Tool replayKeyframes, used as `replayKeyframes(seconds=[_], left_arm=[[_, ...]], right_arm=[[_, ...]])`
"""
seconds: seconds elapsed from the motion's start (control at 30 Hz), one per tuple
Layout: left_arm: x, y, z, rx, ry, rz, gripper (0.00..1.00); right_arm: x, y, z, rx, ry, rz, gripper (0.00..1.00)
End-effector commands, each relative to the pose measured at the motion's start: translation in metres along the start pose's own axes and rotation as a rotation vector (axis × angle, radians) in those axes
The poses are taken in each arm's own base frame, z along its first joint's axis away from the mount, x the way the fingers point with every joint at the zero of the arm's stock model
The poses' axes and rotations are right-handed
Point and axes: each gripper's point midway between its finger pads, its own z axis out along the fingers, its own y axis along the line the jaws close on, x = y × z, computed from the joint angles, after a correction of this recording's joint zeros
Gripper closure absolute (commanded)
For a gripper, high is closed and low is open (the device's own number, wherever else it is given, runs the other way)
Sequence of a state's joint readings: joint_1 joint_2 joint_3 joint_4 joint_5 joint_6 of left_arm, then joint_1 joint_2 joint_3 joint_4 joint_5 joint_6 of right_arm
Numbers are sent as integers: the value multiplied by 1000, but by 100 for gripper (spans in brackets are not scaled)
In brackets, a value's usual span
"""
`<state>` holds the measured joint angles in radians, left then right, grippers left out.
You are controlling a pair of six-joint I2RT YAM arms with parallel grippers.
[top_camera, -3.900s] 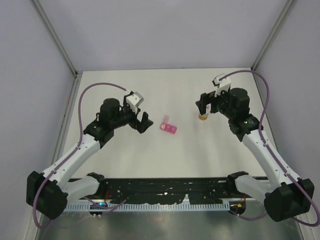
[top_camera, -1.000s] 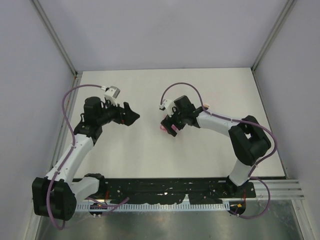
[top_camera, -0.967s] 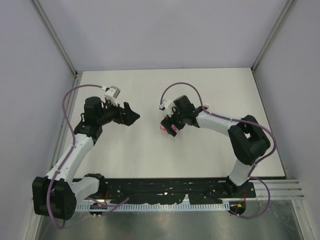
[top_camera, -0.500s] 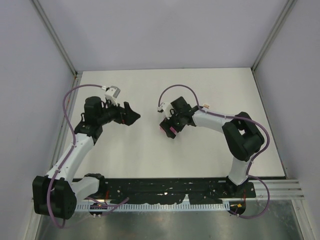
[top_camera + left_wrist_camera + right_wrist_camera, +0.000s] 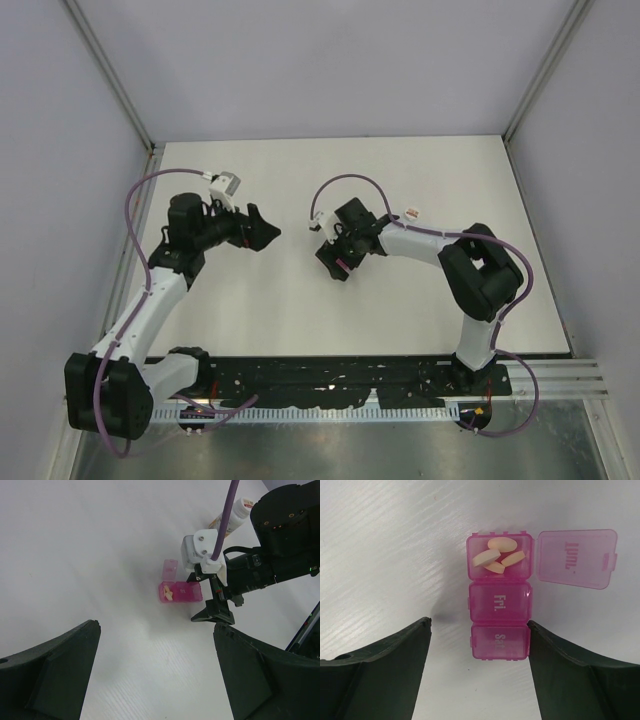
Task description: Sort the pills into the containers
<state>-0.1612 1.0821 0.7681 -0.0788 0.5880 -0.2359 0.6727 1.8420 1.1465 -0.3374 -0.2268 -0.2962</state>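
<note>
The containers are one pink pill box [image 5: 499,602] of three joined compartments, lying on the white table. Its end compartment stands open, the lid [image 5: 575,557] folded aside, with several cream pills [image 5: 495,555] inside. The "Fri." and "Sat" compartments are shut. My right gripper [image 5: 479,625] is open and straddles the "Sat" end. Its right finger [image 5: 580,670] is close against the box and its left finger [image 5: 380,670] stands apart from it. From above, the right gripper [image 5: 338,258] covers most of the box. My left gripper [image 5: 262,232] hangs open and empty to the left, facing the box [image 5: 180,591].
A small white bottle with an orange-red label [image 5: 232,522] stands upright behind the right arm, its spot seen from above as the bottle [image 5: 411,212]. The enclosure's walls stand on the left, the right and at the back.
The right gripper has slid a little left and nearer over the pill box, and its jaws have narrowed around the box's end. The left arm has moved left.
</note>
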Motion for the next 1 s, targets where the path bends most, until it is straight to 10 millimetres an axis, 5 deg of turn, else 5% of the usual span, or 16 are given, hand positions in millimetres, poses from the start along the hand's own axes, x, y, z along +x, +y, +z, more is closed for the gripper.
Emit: replayKeyframes(seconds=[0.0,0.4,0.97], left_arm=[[-20,-8,-6,20,-71,40,1],[-23,-9,-10,23,-80,36,1],[-22,-5,-9,14,-77,31,1]], right_arm=[[-13,-4,-2,22,-23,3,21],[-13,-20,-6,123,-15,35,36],[-12,-15,-4,112,-17,26,57]])
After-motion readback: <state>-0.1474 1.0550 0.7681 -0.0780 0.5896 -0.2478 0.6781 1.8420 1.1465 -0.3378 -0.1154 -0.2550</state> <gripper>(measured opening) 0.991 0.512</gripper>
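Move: The Sat. end of the pink pill organizer sits just below the right fingertips, about 1 cm ahead and 1 cm to the right of the point between them. Its open compartment with four pills lies some 3 cm ahead and 3 cm left of that point, the raised lid about 7 cm ahead and 1 cm left. The pill bottle is roughly 15 cm right and 10 cm ahead. From the left hand, the Sat. end is around 16 cm right, 4 cm ahead and 18 cm lower. The right fingers pinch the Sat. compartment by its two long sides, closing from wide open to about half. While they shut, the hand shifts level some 1.5 cm to the right and forward, centring over that end, and turns about 5 degrees clockwise; then it stays there as the grip tightens. ##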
